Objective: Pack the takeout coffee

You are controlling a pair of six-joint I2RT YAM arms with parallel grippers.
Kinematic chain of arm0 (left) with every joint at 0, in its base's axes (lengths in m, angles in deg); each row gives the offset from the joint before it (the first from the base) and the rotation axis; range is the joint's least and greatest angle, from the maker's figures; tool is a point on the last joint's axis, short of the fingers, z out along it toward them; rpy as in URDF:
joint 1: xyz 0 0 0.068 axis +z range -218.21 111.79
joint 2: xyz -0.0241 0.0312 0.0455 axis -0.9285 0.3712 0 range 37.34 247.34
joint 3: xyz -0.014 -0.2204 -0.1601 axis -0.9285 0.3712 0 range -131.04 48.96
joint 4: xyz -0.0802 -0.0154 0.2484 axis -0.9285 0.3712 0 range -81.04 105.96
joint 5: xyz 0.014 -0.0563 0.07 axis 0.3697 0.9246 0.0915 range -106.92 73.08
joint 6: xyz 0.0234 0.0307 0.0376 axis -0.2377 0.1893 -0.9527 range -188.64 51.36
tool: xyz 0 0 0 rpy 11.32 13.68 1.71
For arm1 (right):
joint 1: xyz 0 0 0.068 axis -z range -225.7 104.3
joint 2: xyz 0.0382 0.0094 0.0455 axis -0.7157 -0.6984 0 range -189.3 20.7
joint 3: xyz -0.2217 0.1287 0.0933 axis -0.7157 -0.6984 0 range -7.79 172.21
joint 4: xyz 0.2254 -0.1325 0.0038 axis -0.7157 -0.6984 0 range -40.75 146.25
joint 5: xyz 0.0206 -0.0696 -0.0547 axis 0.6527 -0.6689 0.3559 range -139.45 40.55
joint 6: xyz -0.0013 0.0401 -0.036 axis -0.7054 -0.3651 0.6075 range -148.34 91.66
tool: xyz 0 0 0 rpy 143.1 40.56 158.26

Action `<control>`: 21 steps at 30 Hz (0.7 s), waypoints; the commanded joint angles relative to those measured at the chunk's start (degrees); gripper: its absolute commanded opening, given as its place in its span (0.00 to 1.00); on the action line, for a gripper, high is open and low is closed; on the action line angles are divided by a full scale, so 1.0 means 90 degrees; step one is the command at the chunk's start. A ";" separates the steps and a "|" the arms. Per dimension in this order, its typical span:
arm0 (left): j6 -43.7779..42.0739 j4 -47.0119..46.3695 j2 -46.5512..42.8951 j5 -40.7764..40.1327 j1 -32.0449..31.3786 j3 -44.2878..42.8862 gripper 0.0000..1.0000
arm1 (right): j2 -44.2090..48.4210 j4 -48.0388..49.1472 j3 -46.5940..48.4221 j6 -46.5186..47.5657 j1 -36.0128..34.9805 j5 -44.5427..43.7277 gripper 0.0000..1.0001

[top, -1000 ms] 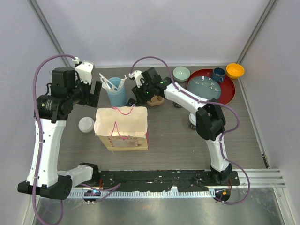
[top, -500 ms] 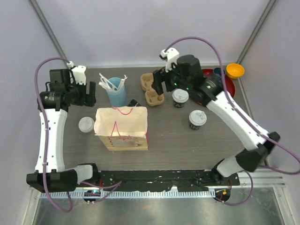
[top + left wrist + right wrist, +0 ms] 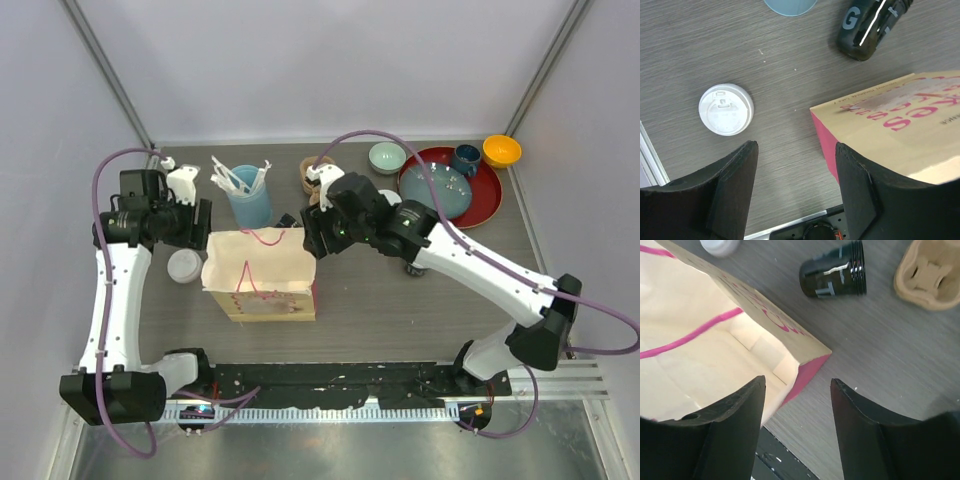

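The takeout coffee cups are partly hidden under my right arm in the top view and lie outside both wrist views. A white sip lid (image 3: 184, 265) (image 3: 726, 109) sits left of the open paper bag (image 3: 260, 275); what is under it I cannot tell. My left gripper (image 3: 197, 228) (image 3: 796, 147) hovers open between that lid and the bag's left edge (image 3: 880, 130), holding nothing. My right gripper (image 3: 312, 235) (image 3: 797, 382) is open and empty over the bag's right top corner (image 3: 810, 355).
A black container (image 3: 870, 25) (image 3: 832, 272) lies on its side behind the bag. A light-blue cup of white utensils (image 3: 247, 200) and a cardboard cup carrier (image 3: 313, 175) (image 3: 927, 277) stand further back. At the back right are a green bowl (image 3: 386, 157), a red tray (image 3: 485, 205), a blue mug (image 3: 466, 158) and an orange bowl (image 3: 501, 150).
My right arm has swung left and forward from the cups by the carrier to the bag's right corner, partly covering them. My left gripper has come nearer the bag's left side.
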 commanded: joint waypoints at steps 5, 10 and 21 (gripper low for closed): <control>-0.0191 -0.0090 -0.0192 0.0686 -0.0028 0.0211 0.66 | -0.0169 -0.0383 0.0339 -0.0189 -0.0045 -0.0188 0.37; -0.0220 -0.0353 0.0032 0.0775 -0.0145 0.0065 0.66 | 0.0083 -0.0930 0.0397 0.0016 -0.0045 -0.0695 0.01; -0.0815 -0.0822 0.1575 0.0315 -0.1883 -0.1009 0.71 | 0.1373 -0.2493 -0.0257 0.1294 0.2209 0.1196 0.01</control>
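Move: The takeout bag's upright rim corner is just at the right fingers; the bag's middle is about 10 cm left of that hand, 4 cm back and 16 cm down. The dark cup, lying on its side, is some 8 cm ahead and 7 cm left of the right hand; the cup tray is about 17 cm straight ahead. From the left hand this cup lies 5 cm ahead, 16 cm right, 19 cm below; the straw holder 10 ahead, 9 right; a lidded cup 4 back, 6 left. The right fingers pinch the bag's rim near its far right corner: the hand sinks about 3 cm, shuts on the paper wall, then pulls the bag to the right, ever faster, for some 12 cm. The left hand, fingers still open, drifts right and then swings that way towards the lying dark cup, about 7 cm in all and a little forward, turning some 20 degrees clockwise. ##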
